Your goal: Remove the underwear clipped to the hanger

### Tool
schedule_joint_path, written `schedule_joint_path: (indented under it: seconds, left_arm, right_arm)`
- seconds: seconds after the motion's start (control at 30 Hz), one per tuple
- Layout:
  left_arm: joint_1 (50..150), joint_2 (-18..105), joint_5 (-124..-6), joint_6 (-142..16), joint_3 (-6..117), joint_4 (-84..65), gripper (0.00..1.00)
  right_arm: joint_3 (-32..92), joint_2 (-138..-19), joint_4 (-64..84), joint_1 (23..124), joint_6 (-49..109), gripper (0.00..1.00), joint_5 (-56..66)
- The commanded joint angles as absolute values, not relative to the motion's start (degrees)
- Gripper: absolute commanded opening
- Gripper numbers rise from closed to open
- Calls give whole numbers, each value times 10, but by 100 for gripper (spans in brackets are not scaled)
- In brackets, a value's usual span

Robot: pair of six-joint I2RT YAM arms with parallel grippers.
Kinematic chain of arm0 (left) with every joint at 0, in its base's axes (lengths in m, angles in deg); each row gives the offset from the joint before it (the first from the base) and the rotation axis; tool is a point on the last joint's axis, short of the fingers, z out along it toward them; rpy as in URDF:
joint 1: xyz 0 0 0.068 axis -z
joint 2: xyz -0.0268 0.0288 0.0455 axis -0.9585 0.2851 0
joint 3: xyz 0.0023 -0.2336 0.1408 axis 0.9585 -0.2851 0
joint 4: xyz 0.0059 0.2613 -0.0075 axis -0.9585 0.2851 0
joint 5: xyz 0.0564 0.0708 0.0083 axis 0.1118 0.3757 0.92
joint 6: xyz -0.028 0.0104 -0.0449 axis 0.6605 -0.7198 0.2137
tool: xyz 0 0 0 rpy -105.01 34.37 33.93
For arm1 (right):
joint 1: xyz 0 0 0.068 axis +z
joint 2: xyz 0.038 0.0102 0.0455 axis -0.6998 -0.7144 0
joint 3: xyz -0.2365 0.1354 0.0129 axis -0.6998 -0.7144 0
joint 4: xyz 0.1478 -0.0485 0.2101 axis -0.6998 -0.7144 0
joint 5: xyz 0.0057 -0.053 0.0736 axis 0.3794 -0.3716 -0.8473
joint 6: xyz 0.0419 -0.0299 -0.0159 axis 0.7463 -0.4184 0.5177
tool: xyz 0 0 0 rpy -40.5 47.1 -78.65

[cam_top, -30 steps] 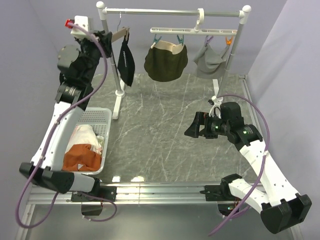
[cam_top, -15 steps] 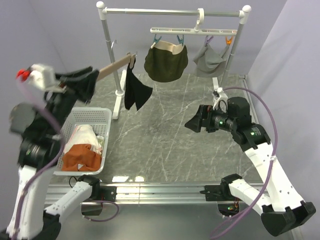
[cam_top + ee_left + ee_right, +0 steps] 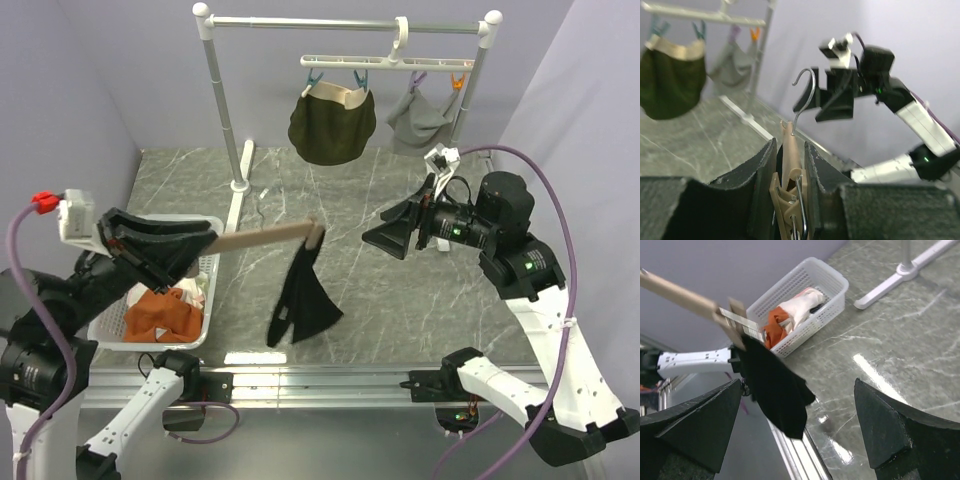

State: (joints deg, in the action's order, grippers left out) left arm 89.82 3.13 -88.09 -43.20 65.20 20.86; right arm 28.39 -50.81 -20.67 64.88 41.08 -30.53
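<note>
My left gripper (image 3: pixel 205 243) is shut on a tan wooden hanger (image 3: pixel 265 237), held out level over the table's near half. A black underwear (image 3: pixel 300 300) dangles from the clip at the hanger's far end. In the left wrist view the hanger (image 3: pixel 790 150) sits pinched between both fingers (image 3: pixel 762 172), its wire hook (image 3: pixel 805 92) pointing up. My right gripper (image 3: pixel 385 232) stands wide open to the right of the black underwear (image 3: pixel 775 390), apart from it and facing it. Olive green underwear (image 3: pixel 332 125) and grey underwear (image 3: pixel 420 118) hang clipped on the white hanger (image 3: pixel 385 63).
A white basket (image 3: pixel 205 222) at the near left holds an orange cloth (image 3: pixel 162 312) and a white cloth (image 3: pixel 165 268). The clothes rack's left pole (image 3: pixel 222 110) and foot (image 3: pixel 238 200) stand at the back left, its right pole (image 3: pixel 470 85) at the back right.
My left arm has swung the hanger with the black underwear away from the rack, down and forward over the table. My right arm has risen and turned towards it, still open.
</note>
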Motion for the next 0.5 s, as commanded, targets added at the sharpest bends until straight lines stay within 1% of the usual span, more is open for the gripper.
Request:
schedule_joint_path:
  seconds: [0.0,0.13,0.27,0.47]
  left_arm:
    - [899,34,-972,-374,639,195,0]
    - [899,57,-1045,-358,634,174,0]
    - [899,81,-1124,-331,621,124,0]
    - [899,124,-1185,-258,574,1,0]
  right_arm:
    - [339,-525,-240,660,346,100,-347]
    - [366,-527,-313,663,297,100,-386]
    - [358,-522,-333,678,276,100,-425]
    - [379,-540,-373,724,250,100,-434]
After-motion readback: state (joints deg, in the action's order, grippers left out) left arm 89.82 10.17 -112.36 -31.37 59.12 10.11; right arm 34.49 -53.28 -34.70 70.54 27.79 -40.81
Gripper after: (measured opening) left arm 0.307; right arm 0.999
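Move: The black underwear hangs from the far clip of the hanger the left hand holds, about 16 cm to that hand's right, level with it fore and aft and some 12 cm lower. From the open right hand, the underwear is about 13 cm left, 8 cm back, at like height; the far clip is 12 cm left, 5 cm back and 10 cm higher. The laundry basket lies about 22 cm left, 13 cm ahead and far below the left hand. The left hand keeps its grip on the near end of the wooden hanger and carries it about 5 cm right and 3 cm down towards the right hand, turning some 25 degrees clockwise and tipping down a little, so that the far end swings back and right. The right hand, fingers staying wide open, draws back about 6 cm and slightly left towards the black underwear, turning nearly 20 degrees counter-clockwise; no touch by its fingers can be made out. ##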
